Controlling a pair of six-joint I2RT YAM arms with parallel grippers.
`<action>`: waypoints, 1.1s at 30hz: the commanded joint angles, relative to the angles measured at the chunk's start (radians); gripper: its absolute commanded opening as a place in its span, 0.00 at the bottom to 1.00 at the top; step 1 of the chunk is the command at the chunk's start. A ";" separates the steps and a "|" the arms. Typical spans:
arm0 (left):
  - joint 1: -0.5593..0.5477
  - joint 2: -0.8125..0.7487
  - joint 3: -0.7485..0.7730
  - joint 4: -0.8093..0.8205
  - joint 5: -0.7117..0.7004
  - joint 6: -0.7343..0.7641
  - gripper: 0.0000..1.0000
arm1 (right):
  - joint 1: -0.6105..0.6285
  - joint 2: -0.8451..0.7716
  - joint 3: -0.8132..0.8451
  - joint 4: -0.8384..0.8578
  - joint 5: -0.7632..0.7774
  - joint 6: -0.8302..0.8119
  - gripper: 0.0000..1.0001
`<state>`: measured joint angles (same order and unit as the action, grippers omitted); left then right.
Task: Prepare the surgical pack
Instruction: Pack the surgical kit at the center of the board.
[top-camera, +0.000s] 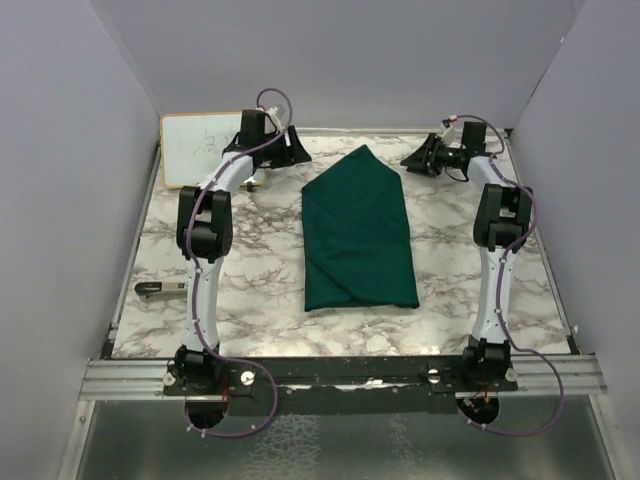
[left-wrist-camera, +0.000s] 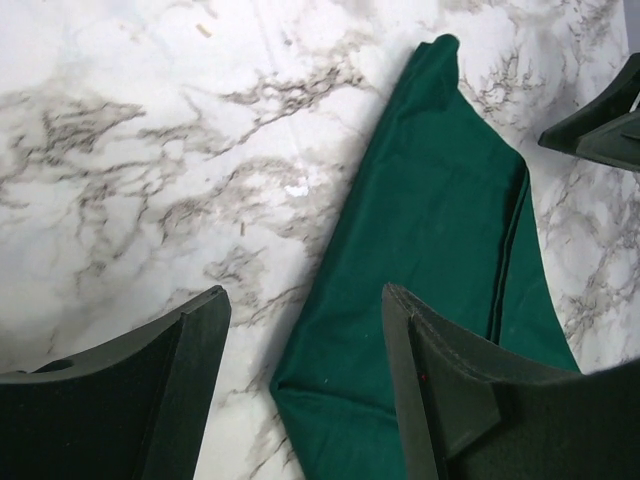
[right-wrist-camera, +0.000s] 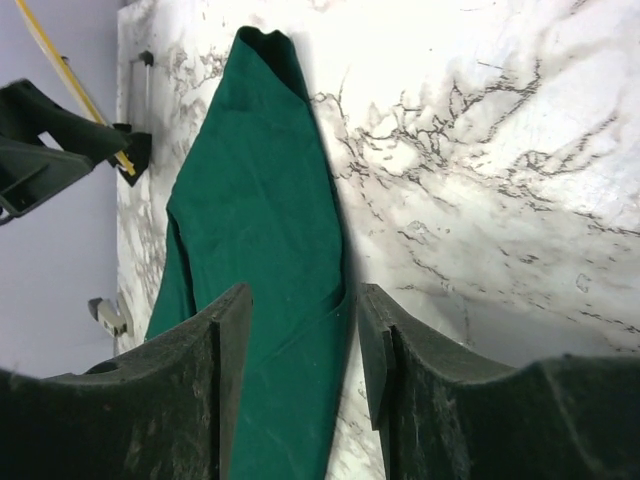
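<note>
The surgical pack's dark green drape (top-camera: 358, 235) lies folded on the marble table as a long bundle, pointed at the far end and square at the near end. My left gripper (top-camera: 297, 152) hovers by the point's left side. Its jaws are open, and between them shows the bundle's corner (left-wrist-camera: 330, 390) below. My right gripper (top-camera: 408, 163) hangs off the point's right side. It is open too, above the bundle's edge (right-wrist-camera: 290, 330). Neither holds anything. The drape (left-wrist-camera: 440, 200) (right-wrist-camera: 255, 190) hides whatever is inside it.
A wood-framed whiteboard (top-camera: 192, 148) leans at the back left corner behind the left arm. A small silver object (top-camera: 160, 290) lies near the table's left edge. Grey walls close in the left, right and back. The arm bases sit on a rail (top-camera: 340, 375) at the near edge.
</note>
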<state>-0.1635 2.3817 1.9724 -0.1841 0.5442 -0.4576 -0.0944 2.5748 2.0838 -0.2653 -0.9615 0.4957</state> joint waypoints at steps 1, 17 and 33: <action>-0.038 0.067 0.109 -0.025 0.037 0.063 0.65 | 0.002 0.030 0.073 -0.121 0.019 -0.101 0.48; -0.115 0.343 0.375 0.014 -0.038 0.029 0.51 | 0.004 0.019 -0.072 0.014 -0.023 -0.035 0.46; -0.134 0.513 0.456 0.344 0.138 -0.358 0.43 | 0.003 -0.042 -0.173 0.074 -0.036 -0.008 0.45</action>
<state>-0.2775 2.8231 2.4054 0.0841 0.6128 -0.7071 -0.0933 2.5504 1.9381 -0.1650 -1.0187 0.5030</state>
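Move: The green cloth's raised far tip lies about 18 cm to the left hand's right and 10 cm ahead, some 7 cm lower; the cloth's left corner is almost under that hand, about 3 cm back, and its right corner about 30 cm right and 2 cm ahead. From the right hand, that right corner is level ahead-wise, 1 cm left and 3 cm down, with the far tip about 12 cm left and 8 cm ahead. The left hand swings about 10 cm to the right and 5 cm forward towards the cloth's far tip, sinking some 5 cm early on and then running low along the slanting far-left edge, while its fingers narrow to a part-open gap astride that edge and the wrist rolls left side down by about 15 degrees late in the reach. The right hand stays by the right corner, easing back and down about 2 cm each with its fingers still half open around the edge; whether either hand touches the cloth can't be seen. ##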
